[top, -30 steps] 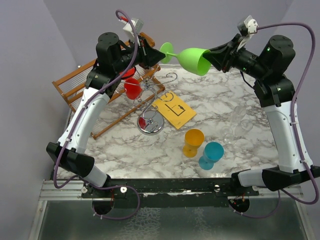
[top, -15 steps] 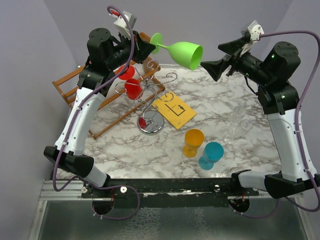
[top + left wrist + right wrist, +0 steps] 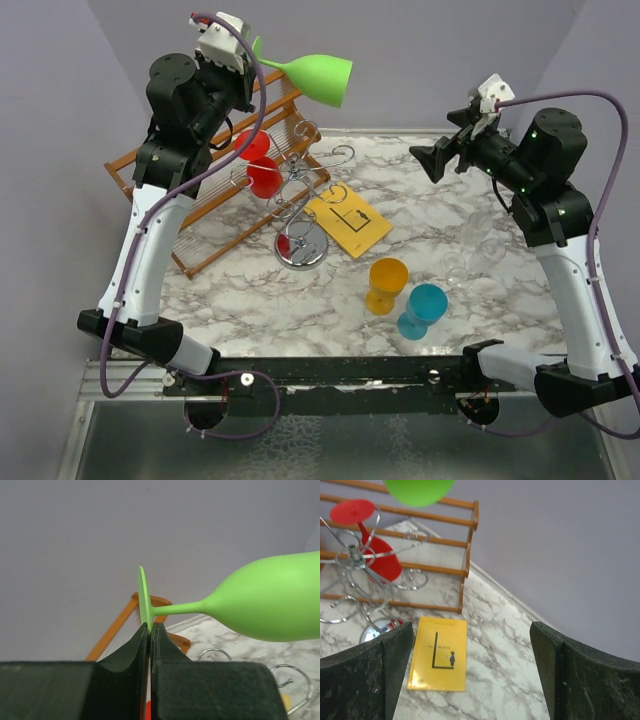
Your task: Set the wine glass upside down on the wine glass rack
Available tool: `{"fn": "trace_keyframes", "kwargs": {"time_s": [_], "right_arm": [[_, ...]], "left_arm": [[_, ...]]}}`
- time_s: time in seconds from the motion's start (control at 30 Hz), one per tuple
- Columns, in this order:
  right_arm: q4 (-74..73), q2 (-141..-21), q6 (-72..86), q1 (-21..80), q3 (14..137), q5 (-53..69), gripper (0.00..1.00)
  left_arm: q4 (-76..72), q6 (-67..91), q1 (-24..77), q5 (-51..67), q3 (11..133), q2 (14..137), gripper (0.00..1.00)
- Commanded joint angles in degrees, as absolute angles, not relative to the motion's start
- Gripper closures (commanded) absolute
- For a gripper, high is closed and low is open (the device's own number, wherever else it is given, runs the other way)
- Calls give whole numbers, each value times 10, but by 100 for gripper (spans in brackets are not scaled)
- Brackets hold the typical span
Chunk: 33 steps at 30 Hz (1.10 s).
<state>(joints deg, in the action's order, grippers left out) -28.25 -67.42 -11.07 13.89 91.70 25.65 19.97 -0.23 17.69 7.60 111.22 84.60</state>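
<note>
My left gripper (image 3: 252, 52) is shut on the flat foot of a green wine glass (image 3: 318, 76), which it holds high above the back left of the table. The glass lies roughly sideways, its bowl (image 3: 272, 600) pointing right and its foot (image 3: 143, 597) pinched between the jaws of the left gripper (image 3: 150, 628). Below it stands the silver wire wine glass rack (image 3: 303, 200), with a red glass (image 3: 266, 180) hanging on it. My right gripper (image 3: 428, 160) hovers at the back right, open and empty. In the right wrist view the right gripper (image 3: 471, 636) looks down at the rack (image 3: 355, 560).
A brown wooden slatted rack (image 3: 165, 165) sits behind the wire rack. A yellow book (image 3: 348, 221) lies mid-table. An orange glass (image 3: 387, 283) and a teal glass (image 3: 425, 308) stand near the front. Clear glasses (image 3: 482, 243) stand at the right.
My right gripper opened, let go of the green bowl and drew back to the right. My left arm carried the glass up and to the left.
</note>
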Motion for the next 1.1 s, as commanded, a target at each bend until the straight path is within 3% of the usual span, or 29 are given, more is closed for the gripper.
{"fn": "trace_keyframes", "kwargs": {"time_s": [0.0,0.43,1.07], "right_arm": [[-283,-664,-170,141,847,236,0],[-169,-624,-189,141,672,234,0],[-168,-596,-202,140,625,249,0]], "left_arm": [[179,-131,176,-38,1126,834,100],[119,-354,204,-188,1104,861,100],[101,-537,281,-303,1096,944,100]]}}
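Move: Somewhat lower and off to the right of the left hand, which already grips the green wine glass by its foot, stands the wine glass rack: its hub is about 5 cm ahead, 6 cm to the right and 20 cm below. The hanging red wine glass is some 4 cm ahead, 1 cm to the left and 27 cm down; the wooden shelf is roughly 18 cm ahead, 10 cm left and 35 cm below. From the right hand the hub lies about 14 cm ahead, 29 cm left and 14 cm down. Rolling its left side up by nearly 50 degrees and turning some 30 degrees counter-clockwise, the left hand tips the green glass mouth-down while keeping its pinch on the foot. It first swings about 6 cm left with a slight rise, going steadily forward about 6 cm in all, then eases back right and sinks some 5 cm. The empty right hand, fingers staying wide open, drops about 15 cm, then waits. ##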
